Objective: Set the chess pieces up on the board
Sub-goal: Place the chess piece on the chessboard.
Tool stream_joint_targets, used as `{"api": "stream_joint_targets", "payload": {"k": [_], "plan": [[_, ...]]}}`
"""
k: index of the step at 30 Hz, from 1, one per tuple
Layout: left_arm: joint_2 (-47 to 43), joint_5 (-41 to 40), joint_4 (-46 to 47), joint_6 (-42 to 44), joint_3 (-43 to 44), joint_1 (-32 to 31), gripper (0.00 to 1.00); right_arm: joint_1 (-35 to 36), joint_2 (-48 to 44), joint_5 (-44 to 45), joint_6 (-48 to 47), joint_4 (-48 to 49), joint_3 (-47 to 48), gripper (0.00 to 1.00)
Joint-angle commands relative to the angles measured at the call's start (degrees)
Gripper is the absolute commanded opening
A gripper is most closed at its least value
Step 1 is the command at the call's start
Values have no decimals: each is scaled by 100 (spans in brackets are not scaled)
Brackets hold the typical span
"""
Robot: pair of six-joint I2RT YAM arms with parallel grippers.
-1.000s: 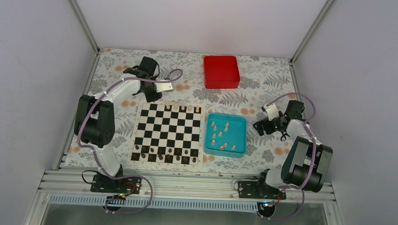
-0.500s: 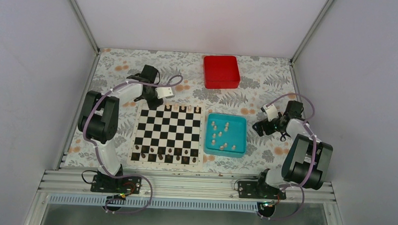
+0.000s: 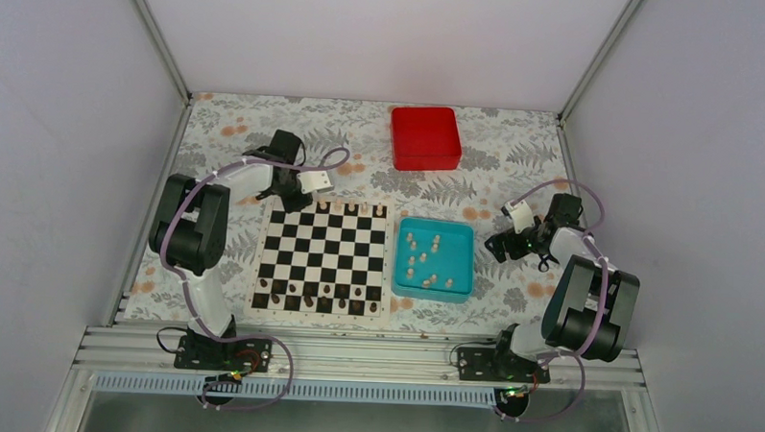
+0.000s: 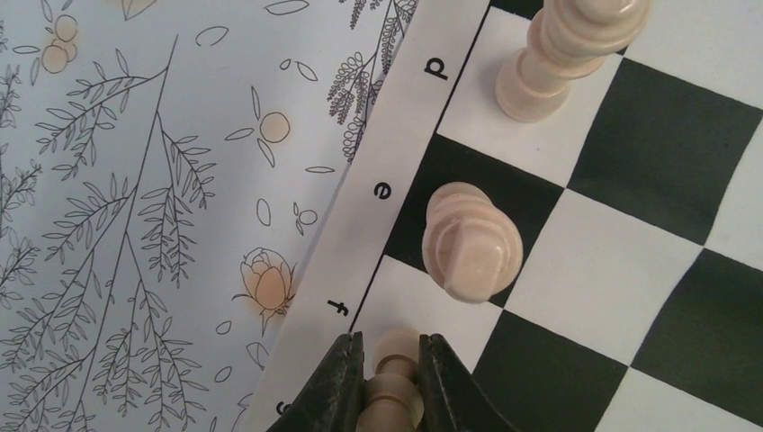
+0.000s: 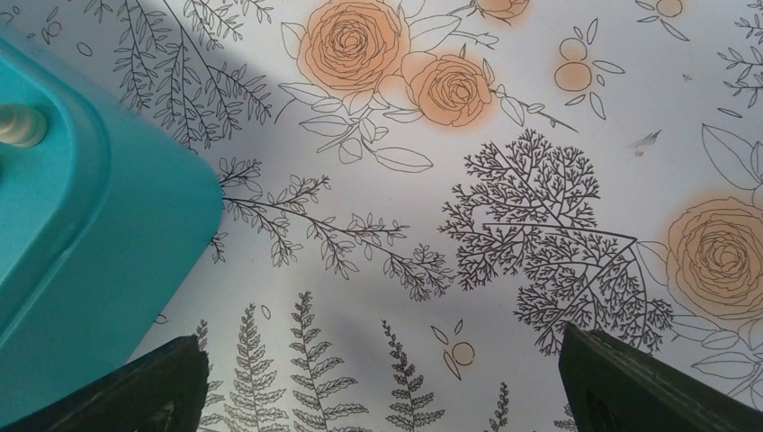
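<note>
My left gripper (image 4: 391, 360) is shut on a cream chess piece (image 4: 393, 382), held low over the white edge square by the letter f on the board (image 4: 612, 279). Two more cream pieces stand beside it, one on the e square (image 4: 471, 241) and one on the d square (image 4: 567, 54). From above, the left gripper (image 3: 298, 196) hangs at the far left corner of the board (image 3: 312, 257). The right gripper (image 5: 382, 378) is open over bare cloth, and from above the right gripper (image 3: 500, 247) sits just right of the teal tray (image 3: 459, 240), which holds several cream pieces (image 3: 425, 261).
Dark brown pieces (image 3: 318, 295) line the board's near rows. Several cream pieces (image 3: 350, 209) stand on its far row. A red box (image 3: 425, 137) lies at the back of the flowered tablecloth. The teal tray's corner (image 5: 81, 234) fills the left of the right wrist view.
The left arm has lowered its gripper, with the cream piece in it, at the board's far left edge. The right arm has barely moved.
</note>
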Motion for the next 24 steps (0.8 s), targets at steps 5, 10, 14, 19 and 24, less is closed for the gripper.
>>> {"api": "stream_joint_targets", "payload": {"k": [5, 10, 14, 19, 24], "plan": [[164, 196, 44, -60, -4, 26, 4, -48, 59, -154, -82, 3, 55, 100], [143, 150, 14, -40, -28, 30, 10, -49, 78, -169, -93, 7, 41, 100], [-24, 153, -60, -57, 10, 31, 23, -49, 94, -178, -107, -5, 48, 100], [-440, 120, -380, -36, 198, 22, 43, -48, 128, -203, -124, -13, 41, 100], [-986, -87, -870, 43, 598, -67, 54, -49, 143, -233, -140, -21, 23, 100]]}}
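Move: The left gripper already holds a light chess piece low over the far row's square marked f, which lies about 3 cm straight below. The light piece on e stands about 4 cm to the right and level with it, the one on d some 7 cm to the right in the same row. From the idle right hand, square f is about 47 cm to the left, 9 cm ahead and 4 cm below. Ease the left gripper straight down by roughly half a centimetre to set the held piece on square f, then keep it there while the fingers start to part. Let go of the piece by opening to about half, and lift away, some 3.5 cm up from the lowest point, with the wrist held steady. ##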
